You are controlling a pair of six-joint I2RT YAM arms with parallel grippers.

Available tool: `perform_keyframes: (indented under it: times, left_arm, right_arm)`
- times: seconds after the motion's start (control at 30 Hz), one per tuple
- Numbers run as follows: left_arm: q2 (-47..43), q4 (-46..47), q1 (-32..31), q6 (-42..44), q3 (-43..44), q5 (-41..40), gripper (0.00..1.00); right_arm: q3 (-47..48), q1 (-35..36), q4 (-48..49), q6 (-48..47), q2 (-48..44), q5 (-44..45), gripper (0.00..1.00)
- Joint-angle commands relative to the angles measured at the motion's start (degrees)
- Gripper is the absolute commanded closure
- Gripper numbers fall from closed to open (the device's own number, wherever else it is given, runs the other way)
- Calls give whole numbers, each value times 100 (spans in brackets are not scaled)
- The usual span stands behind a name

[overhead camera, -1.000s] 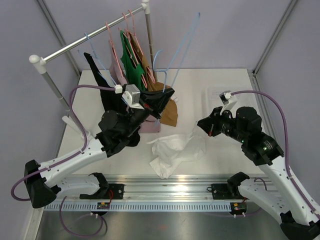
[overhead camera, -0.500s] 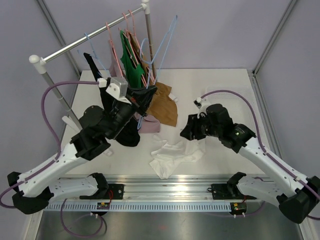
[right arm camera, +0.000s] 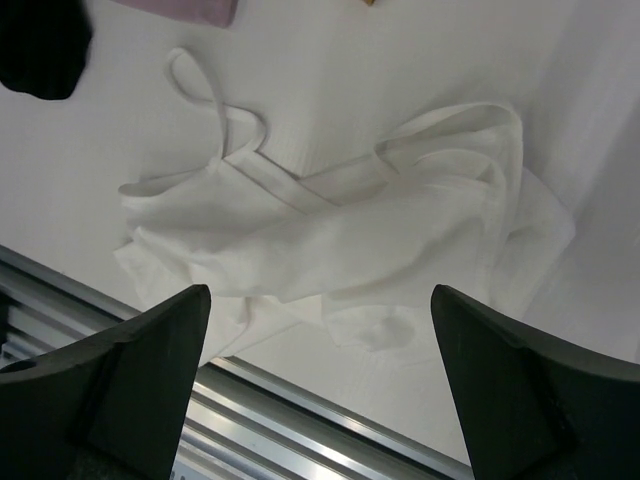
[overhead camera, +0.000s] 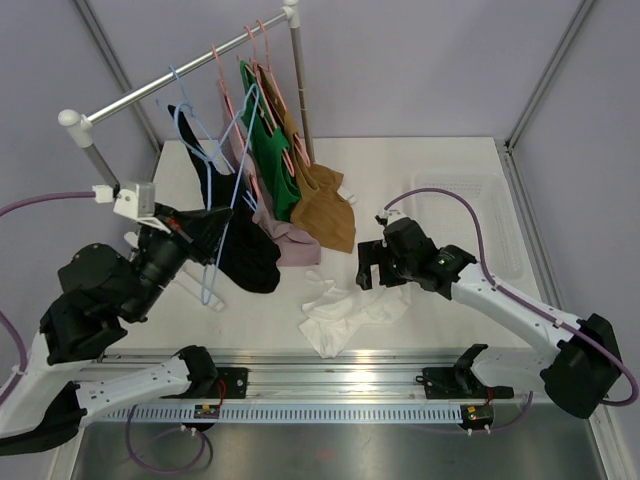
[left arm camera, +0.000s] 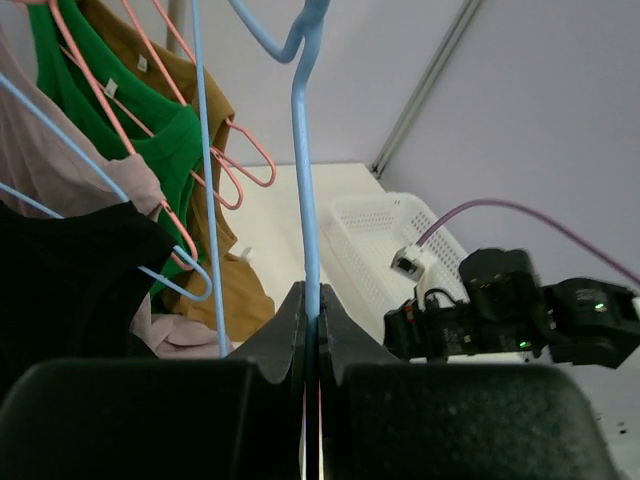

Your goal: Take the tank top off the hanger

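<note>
The white tank top (overhead camera: 345, 308) lies crumpled on the table near the front edge, off any hanger; in the right wrist view it (right arm camera: 340, 240) lies right below the fingers. My left gripper (overhead camera: 203, 230) is shut on a bare light blue hanger (overhead camera: 222, 180), held tilted in front of the rack. In the left wrist view the jaws (left arm camera: 311, 296) pinch the hanger's blue wire (left arm camera: 305, 180). My right gripper (overhead camera: 368, 266) is open and empty just above the top's right part; it also shows in the right wrist view (right arm camera: 320, 290).
A rack rod (overhead camera: 180, 75) carries black (overhead camera: 235, 245), pink (overhead camera: 285, 235), green (overhead camera: 270, 150) and brown (overhead camera: 325, 210) garments on hangers, their hems on the table. A white basket (overhead camera: 490, 215) stands at the right. A metal rail (overhead camera: 340, 375) runs along the front edge.
My left arm has drawn back to the left and lower, carrying the blue hanger with it. My right gripper has moved left and down over the white top.
</note>
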Motion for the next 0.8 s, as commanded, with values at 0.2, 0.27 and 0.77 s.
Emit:
perform_keyframes:
  times: [0.2,0.27,0.77]
  left_arm:
    - [-1036,-1475,-25,-1568,396,-1113,100]
    - [-1239,-1844,-17,-1781,440,-1193,100]
    - [218,-3955,335,-2626,1240,-3223,100]
  right_arm:
    - [50,45,573,23,739,485,1]
    - [111,45,626,-12,958,511,1]
    - [489,45,485,22,837,591,0]
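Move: The left gripper holds the empty blue hanger high up; the near left end of the rack's rail lies about 24 cm to its left, 14 cm ahead and a little above. The black top hangs some 20 cm ahead, 1 cm left and well below. Under the open right gripper, about 12 cm down and 5 cm left, level fore and aft, lies the white tank top; the brown top's hem is 17 cm ahead and 10 cm left of that gripper. Swing the left gripper about 15 cm to the left, drawing back some 5 cm before easing forward again and sinking late, carrying the still pinched hanger towards the rail's near end and turning some 30 degrees counter-clockwise. Meanwhile lower the open right gripper about 6 cm towards the white tank top, edging nearly 3 cm forward, then raise it slightly; keep its fingers wide. ##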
